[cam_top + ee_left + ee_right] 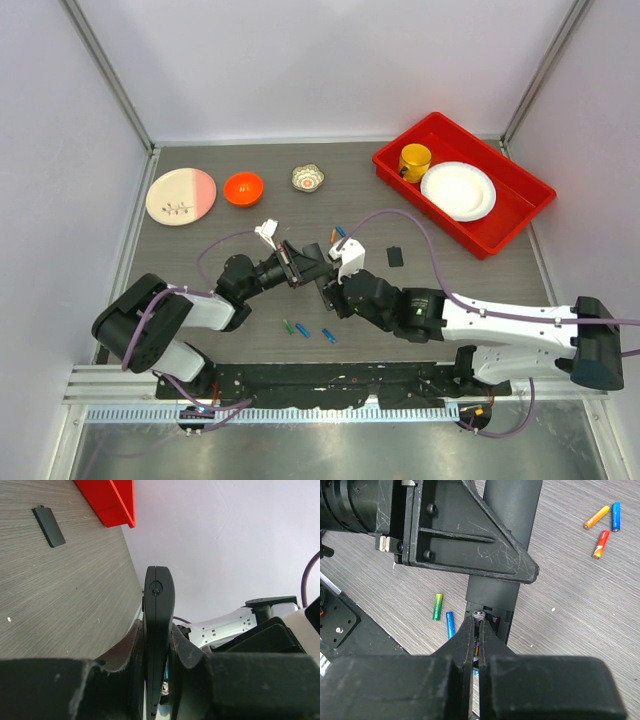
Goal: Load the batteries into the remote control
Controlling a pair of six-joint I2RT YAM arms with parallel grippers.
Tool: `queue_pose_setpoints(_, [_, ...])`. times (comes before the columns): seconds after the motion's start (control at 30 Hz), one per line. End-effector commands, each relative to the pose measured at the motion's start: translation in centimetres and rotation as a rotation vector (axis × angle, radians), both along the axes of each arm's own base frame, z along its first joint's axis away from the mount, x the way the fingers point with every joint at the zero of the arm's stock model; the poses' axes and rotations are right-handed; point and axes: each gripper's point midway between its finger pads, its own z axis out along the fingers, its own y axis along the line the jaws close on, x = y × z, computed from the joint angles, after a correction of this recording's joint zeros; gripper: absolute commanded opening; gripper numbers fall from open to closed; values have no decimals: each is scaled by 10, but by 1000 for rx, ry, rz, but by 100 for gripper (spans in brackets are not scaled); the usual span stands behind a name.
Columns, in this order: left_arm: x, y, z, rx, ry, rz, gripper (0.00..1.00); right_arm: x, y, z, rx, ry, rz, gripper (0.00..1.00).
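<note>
My left gripper is shut on the remote control, a slim black bar held on edge above the table. Seen from above, the remote sits between both grippers. My right gripper is shut, its tips pressed against a black-and-orange battery with a silver end in the remote's open recess. Loose batteries lie on the table: green, blue, and orange, blue and red-orange farther off.
A small flat black piece lies right of the grippers. At the back stand a pink-and-cream plate, an orange bowl and a small patterned cup. A red bin at back right holds a yellow cup and a white plate.
</note>
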Motion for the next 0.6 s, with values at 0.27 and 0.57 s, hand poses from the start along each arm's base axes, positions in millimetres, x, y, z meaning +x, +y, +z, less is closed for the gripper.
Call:
queue_pose_setpoints(0.27, [-7,9,92,-238,-283,21,0,-8,10,-6,-27,60,21,20])
queue_pose_setpoints(0.57, [-8,8,89,-231,-280,23,0,-4,5,4,-5,46,-14,28])
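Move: The battery still pinched in my right fingertips is already down in the remote's compartment, its middle about 1 cm back and 1 cm below my right hand point. The empty spring slot sits beside it, roughly 1 cm to my right and 1 cm down. On the table some 15 cm lower, a blue battery lies about 8 cm back and an orange one about 15 cm ahead. From my left hand, the battery is about 6 cm back, 2 cm right and 2 cm down. I let go of the battery: my right hand eases barely half a centimetre left and as little down onto the remote, and the shut fingers spread to about a quarter open, the hand then staying there with the tips on either side of the slot. My left hand keeps its grip on the remote, dipping under half a centimetre and coming most of the way back. ##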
